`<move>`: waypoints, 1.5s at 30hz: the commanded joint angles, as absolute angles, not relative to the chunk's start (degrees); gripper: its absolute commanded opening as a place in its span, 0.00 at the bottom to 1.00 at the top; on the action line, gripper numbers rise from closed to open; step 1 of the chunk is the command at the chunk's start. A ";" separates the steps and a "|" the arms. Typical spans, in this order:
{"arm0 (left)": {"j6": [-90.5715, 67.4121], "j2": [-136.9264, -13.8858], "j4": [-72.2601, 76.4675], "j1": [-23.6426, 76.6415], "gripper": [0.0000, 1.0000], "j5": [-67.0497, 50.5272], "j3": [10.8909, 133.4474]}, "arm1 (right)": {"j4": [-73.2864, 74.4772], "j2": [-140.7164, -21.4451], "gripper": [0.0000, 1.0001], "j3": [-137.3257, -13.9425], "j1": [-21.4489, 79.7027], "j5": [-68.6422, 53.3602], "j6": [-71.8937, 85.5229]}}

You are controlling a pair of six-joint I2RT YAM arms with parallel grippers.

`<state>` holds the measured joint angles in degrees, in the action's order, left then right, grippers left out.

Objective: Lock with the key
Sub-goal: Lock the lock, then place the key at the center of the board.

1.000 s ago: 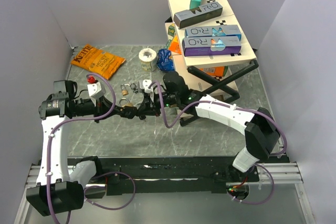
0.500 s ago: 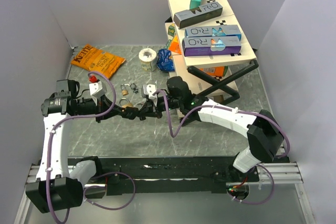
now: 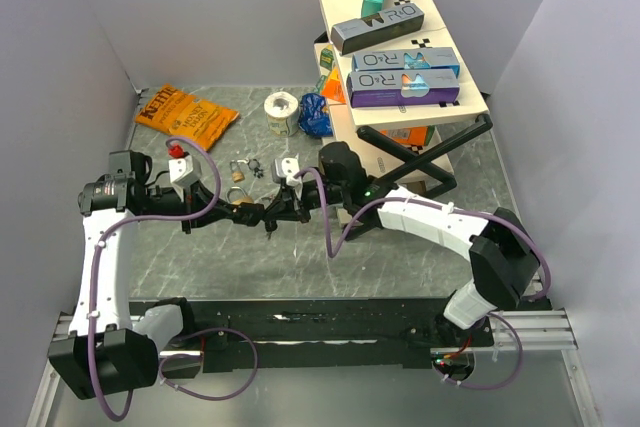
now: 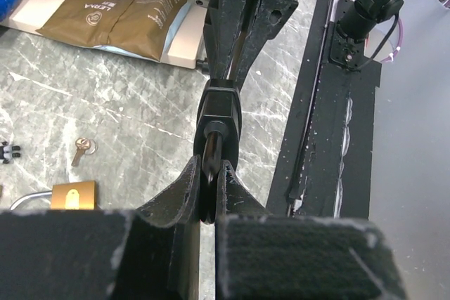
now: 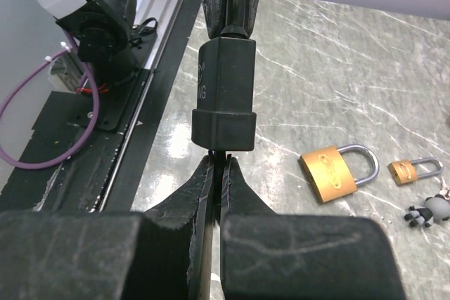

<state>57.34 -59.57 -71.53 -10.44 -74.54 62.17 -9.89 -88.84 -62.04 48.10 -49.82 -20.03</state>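
A black padlock (image 5: 225, 96) hangs in the air between my two grippers, above the marble table (image 3: 300, 267). In the left wrist view my left gripper (image 4: 211, 173) is shut on its metal shackle (image 4: 213, 163), with the lock body (image 4: 219, 114) just past the fingertips. From the other end my right gripper (image 5: 219, 166) is shut on the thin key (image 5: 219, 158), which goes into the bottom of the lock body. From above, the left gripper (image 3: 248, 213) and the right gripper (image 3: 287, 209) meet tip to tip at the padlock (image 3: 268, 215).
Two brass padlocks (image 5: 330, 173) (image 5: 404, 170) and a small keyring figure (image 5: 429, 209) lie on the table behind the grippers. A loose key (image 4: 81, 149) lies nearby. At the back are a chips bag (image 3: 185, 115), a tape roll (image 3: 281, 107), a blue bag (image 3: 315, 114) and stacked boxes (image 3: 395, 57).
Both grippers have stayed clamped. The right wrist has turned and shifted slightly at the padlock, and the left gripper has stayed in place.
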 commanded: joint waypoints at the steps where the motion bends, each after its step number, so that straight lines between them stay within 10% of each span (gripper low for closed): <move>1: 57.75 -58.27 -66.80 -15.03 0.01 -76.91 66.45 | 7.55 -91.31 0.00 -61.52 44.65 -54.49 -23.64; 22: 44.43 -54.93 -51.10 -16.08 0.01 -75.33 62.23 | 18.11 -93.86 0.00 -68.28 44.30 -54.85 -22.86; 30: 18.74 -51.77 -27.88 -16.44 0.01 -66.63 56.00 | 16.52 -96.93 0.00 -73.73 49.30 -43.10 -19.86; 45: 10.10 -56.16 -28.56 -16.79 0.01 -55.82 57.04 | 23.55 -110.48 0.00 -85.17 54.05 -29.27 -17.49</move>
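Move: Right in front of the right fingers, about 4 cm to the left and level with them, is the body of the black padlock, their key already in it. From the left hand, which holds the shackle, that body is about 4 cm right and 1 cm ahead. On the table some 16 cm below, the large brass padlock lies about 11 cm ahead and 3 cm left of the left hand. The small brass padlock is roughly 9 cm farther out and 2 cm farther left than the large one. Pulling away from the black padlock, the right hand keeps its pinch on the key and draws it rightward and down, out of the keyway, then swings back left while sinking, about 11 cm lower in all and tipping its fingers downward. The left hand keeps hold of the shackle and carries the lock forward and left, about 10 cm towards the large brass padlock, turning some 30 degrees counter-clockwise. ##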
